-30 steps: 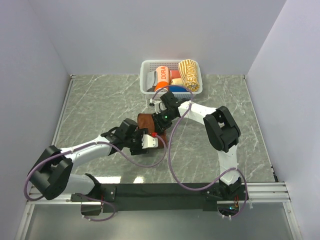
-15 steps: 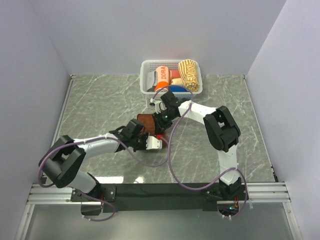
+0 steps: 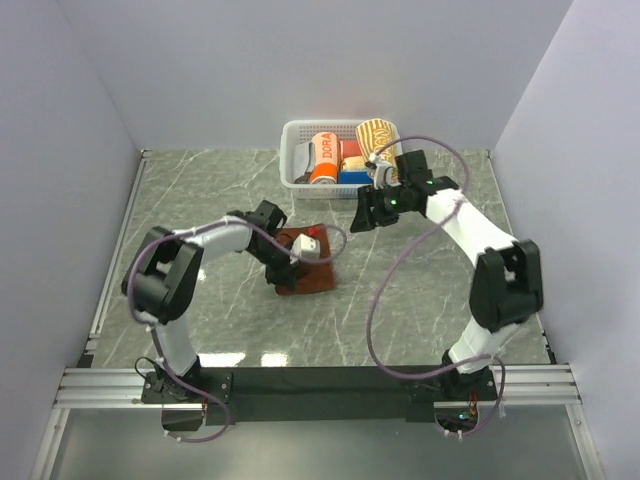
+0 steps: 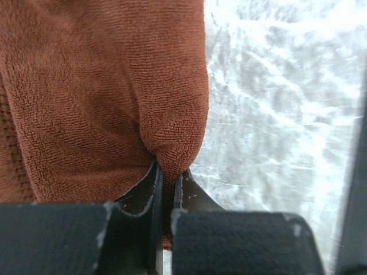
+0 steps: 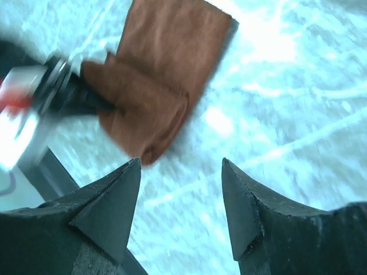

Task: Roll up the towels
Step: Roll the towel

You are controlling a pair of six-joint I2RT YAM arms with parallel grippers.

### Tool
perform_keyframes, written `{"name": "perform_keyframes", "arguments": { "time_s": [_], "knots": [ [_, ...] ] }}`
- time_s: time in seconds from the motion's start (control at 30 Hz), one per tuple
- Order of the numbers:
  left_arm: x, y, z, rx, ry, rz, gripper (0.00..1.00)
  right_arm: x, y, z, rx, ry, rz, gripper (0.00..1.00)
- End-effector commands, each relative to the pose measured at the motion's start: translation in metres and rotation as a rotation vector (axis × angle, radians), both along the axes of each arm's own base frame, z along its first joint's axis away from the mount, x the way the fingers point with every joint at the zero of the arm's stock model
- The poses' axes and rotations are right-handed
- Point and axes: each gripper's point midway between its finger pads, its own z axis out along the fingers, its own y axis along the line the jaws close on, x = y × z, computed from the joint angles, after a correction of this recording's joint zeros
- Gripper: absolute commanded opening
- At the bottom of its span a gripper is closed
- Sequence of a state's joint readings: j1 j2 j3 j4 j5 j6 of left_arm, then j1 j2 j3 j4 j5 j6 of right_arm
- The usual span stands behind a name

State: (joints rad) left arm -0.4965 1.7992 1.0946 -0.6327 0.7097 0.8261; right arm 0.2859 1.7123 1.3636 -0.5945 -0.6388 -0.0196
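Observation:
The rust-brown towel (image 3: 312,278) lies on the marble table, part folded over itself. My left gripper (image 3: 290,265) is at its left edge. In the left wrist view the gripper (image 4: 170,172) is shut on a pinched fold of the brown towel (image 4: 103,86). My right gripper (image 3: 357,220) hangs above the table, right of the towel and apart from it. Its jaws (image 5: 179,163) stand open with nothing between them, and the brown towel (image 5: 166,69) lies beyond its tips. The cream-yellow striped towel (image 3: 377,132) sits rolled in the basket, partly hidden by the right arm.
A white basket (image 3: 290,150) stands at the back centre, holding the orange DORA roll (image 3: 323,158) and small coloured rolls. White walls close in the table at left, right and back. A cable loops from the right arm over the table's right half.
My left gripper has shut on the brown towel's fold and its elbow has shifted back and toward the centre. My right gripper opened, let go of the towel and drew back toward the basket.

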Motion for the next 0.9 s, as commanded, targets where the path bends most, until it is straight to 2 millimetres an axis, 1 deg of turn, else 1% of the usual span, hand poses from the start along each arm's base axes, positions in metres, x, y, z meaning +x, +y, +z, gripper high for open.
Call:
{"name": "perform_keyframes", "arguments": {
  "time_s": [0.0, 0.03, 0.07, 0.1, 0.13, 0.17, 0.23, 0.27, 0.33, 0.37, 0.4, 0.47, 0.5, 0.57, 0.6, 0.63, 0.67, 0.7, 0.73, 0.8, 0.83, 0.87],
  "knots": [
    [-0.036, 0.018, -0.003, 0.041, 0.328, 0.009, 0.01, -0.032, -0.012, 0.026, -0.043, -0.119, 0.063, 0.65],
    [-0.034, 0.019, -0.003, 0.044, 0.351, 0.013, 0.01, -0.036, -0.016, 0.028, -0.052, -0.146, 0.063, 0.65],
    [-0.028, 0.019, -0.008, 0.050, 0.376, 0.018, 0.01, -0.046, -0.022, 0.030, -0.069, -0.185, 0.069, 0.65],
    [-0.031, 0.023, -0.009, 0.076, 0.411, 0.023, 0.01, -0.051, -0.025, 0.028, -0.082, -0.201, 0.077, 0.65],
    [-0.028, 0.024, -0.011, 0.082, 0.419, 0.024, 0.01, -0.059, -0.024, 0.027, -0.094, -0.212, 0.098, 0.65],
    [-0.025, 0.025, -0.016, 0.094, 0.432, 0.032, 0.01, -0.069, -0.029, 0.022, -0.119, -0.232, 0.125, 0.65],
    [-0.028, 0.028, -0.018, 0.115, 0.451, 0.032, 0.01, -0.082, -0.028, 0.016, -0.148, -0.254, 0.170, 0.64],
    [-0.028, 0.029, -0.020, 0.126, 0.458, 0.034, 0.01, -0.093, -0.024, 0.013, -0.173, -0.289, 0.230, 0.63],
    [-0.034, 0.033, -0.024, 0.153, 0.504, 0.036, 0.01, -0.101, -0.024, 0.006, -0.246, -0.347, 0.284, 0.61],
    [-0.032, 0.033, -0.024, 0.159, 0.509, 0.037, 0.01, -0.112, -0.011, 0.002, -0.259, -0.368, 0.351, 0.61],
    [-0.032, 0.033, -0.025, 0.165, 0.519, 0.041, 0.01, -0.110, -0.010, 0.000, -0.293, -0.398, 0.357, 0.60],
    [-0.034, 0.033, -0.029, 0.182, 0.548, 0.053, 0.01, -0.116, 0.002, -0.007, -0.307, -0.424, 0.404, 0.60],
    [-0.034, 0.034, -0.030, 0.187, 0.555, 0.058, 0.01, -0.121, 0.017, -0.006, -0.301, -0.460, 0.445, 0.60],
    [-0.035, 0.035, -0.033, 0.199, 0.569, 0.065, 0.01, -0.118, 0.029, -0.009, -0.337, -0.518, 0.483, 0.64],
    [-0.036, 0.036, -0.034, 0.204, 0.571, 0.064, 0.01, -0.125, 0.049, -0.007, -0.329, -0.571, 0.540, 0.65],
    [-0.037, 0.037, -0.036, 0.209, 0.576, 0.069, 0.02, -0.121, 0.056, -0.010, -0.360, -0.605, 0.557, 0.67],
    [-0.039, 0.039, -0.038, 0.218, 0.580, 0.068, 0.02, -0.119, 0.070, -0.006, -0.347, -0.650, 0.569, 0.68],
    [-0.041, 0.040, -0.039, 0.220, 0.583, 0.067, 0.02, -0.125, 0.084, -0.007, -0.342, -0.672, 0.610, 0.69],
    [-0.042, 0.041, -0.040, 0.224, 0.589, 0.068, 0.02, -0.121, 0.095, -0.011, -0.353, -0.681, 0.628, 0.69],
    [-0.042, 0.040, -0.042, 0.226, 0.587, 0.075, 0.02, -0.117, 0.111, -0.012, -0.344, -0.707, 0.649, 0.69],
    [-0.041, 0.040, -0.043, 0.225, 0.587, 0.079, 0.03, -0.118, 0.120, -0.022, -0.355, -0.709, 0.681, 0.70],
    [-0.040, 0.039, -0.045, 0.223, 0.588, 0.082, 0.03, -0.115, 0.127, -0.022, -0.349, -0.733, 0.685, 0.70]
  ]
}}
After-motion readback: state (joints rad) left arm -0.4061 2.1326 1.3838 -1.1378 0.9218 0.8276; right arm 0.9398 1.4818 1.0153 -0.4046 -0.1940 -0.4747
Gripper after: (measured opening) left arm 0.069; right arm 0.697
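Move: The towel's rolled near end is still pinched in the left fingers. Its right-hand end lies about 8 cm to the right of the left hand and level with it. From the right hand that end is some 11 cm back, 8 cm left and 13 cm below. The towel's flat far edge is about 2 cm ahead and 12 cm left of the right hand, while the basket stands roughly 17 cm ahead and 5 cm left. The towel's rolled near end stays pinched in the left fingers, which roll some 35 degrees, top tipping forward and fingertips swinging back, then drag it about 3 cm back towards the base. The open right hand rises slightly while sweeping back about 15 cm, then swings 10 cm left and sinks towards the roll's right end, turning counter-clockwise and staying open above the towel. ##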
